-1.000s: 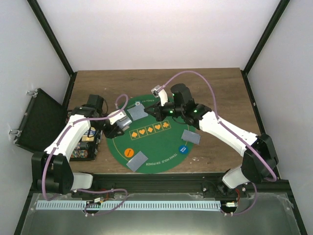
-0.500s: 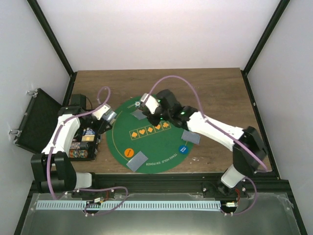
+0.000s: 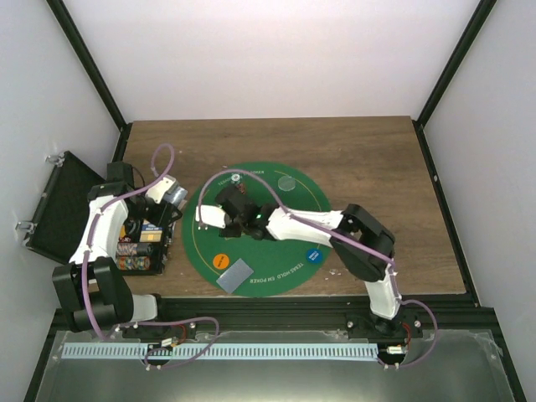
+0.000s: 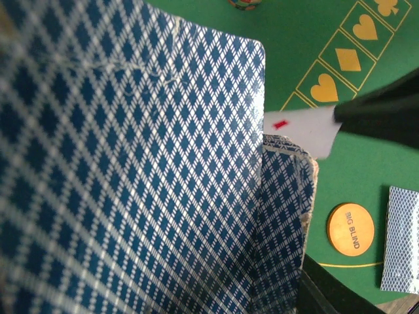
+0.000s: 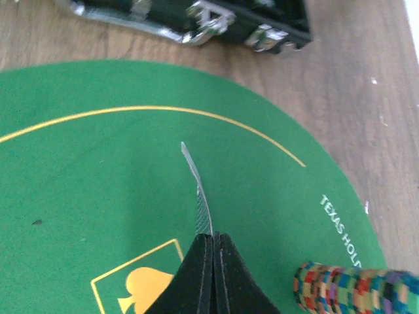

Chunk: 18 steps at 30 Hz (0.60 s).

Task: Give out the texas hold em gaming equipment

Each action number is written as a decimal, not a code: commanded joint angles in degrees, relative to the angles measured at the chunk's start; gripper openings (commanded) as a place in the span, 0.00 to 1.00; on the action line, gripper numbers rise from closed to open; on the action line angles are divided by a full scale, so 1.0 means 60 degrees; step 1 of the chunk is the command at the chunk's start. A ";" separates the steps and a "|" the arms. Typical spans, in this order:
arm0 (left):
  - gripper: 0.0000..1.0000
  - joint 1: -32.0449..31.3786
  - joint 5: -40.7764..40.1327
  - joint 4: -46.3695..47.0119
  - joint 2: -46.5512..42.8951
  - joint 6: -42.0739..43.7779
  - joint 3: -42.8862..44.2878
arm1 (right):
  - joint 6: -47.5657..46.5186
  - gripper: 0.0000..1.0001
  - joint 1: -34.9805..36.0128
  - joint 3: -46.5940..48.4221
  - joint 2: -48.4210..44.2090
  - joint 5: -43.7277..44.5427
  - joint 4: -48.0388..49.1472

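My left gripper hangs over the mat's left edge, shut on a deck of playing cards whose blue-diamond backs fill the left wrist view. My right gripper reaches across the round green mat to its left part and is shut on a single card, seen edge-on there. That card shows a white face with a red pip just past the deck. An orange disc, a blue disc and a pale disc lie on the mat. A small face-down pile of cards lies at its front.
An open chip case stands left of the mat, its black lid raised against the left wall. A stack of multicoloured chips stands on the mat near my right gripper. The right arm spans the mat's middle.
The right arm has swung left across the mat, carrying the card towards the left arm. The left arm has drawn back left towards the chip case with the deck.
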 commanded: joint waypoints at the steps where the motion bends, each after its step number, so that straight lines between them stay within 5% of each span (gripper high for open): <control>1: 0.48 0.0049 0.0385 -0.0026 0.0036 0.0137 0.0247 | -0.1401 0.01 0.0532 0.0288 0.0526 0.1017 -0.0162; 18: 0.48 0.0053 0.0554 -0.0304 0.0110 0.0250 0.0476 | -0.1401 0.01 0.1121 0.0176 0.1073 0.0951 -0.1347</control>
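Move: The shut right fingers still hold a playing card; the bare mat just beyond the Big Blind chip lies roughly 5 cm back and 11 cm below them. The Big Blind chip is about 10 cm back, straight in line; the face-down cards about 14 cm back and 4 cm right; the chip stack some 8 cm ahead and 5 cm right. From the left hand, that mat spot lies about 16 cm right, 5 cm back and 13 cm below. Right hand lowers its pinched card about 6 cm and back 5 cm towards the Big Blind, fingers tipping steeper. ##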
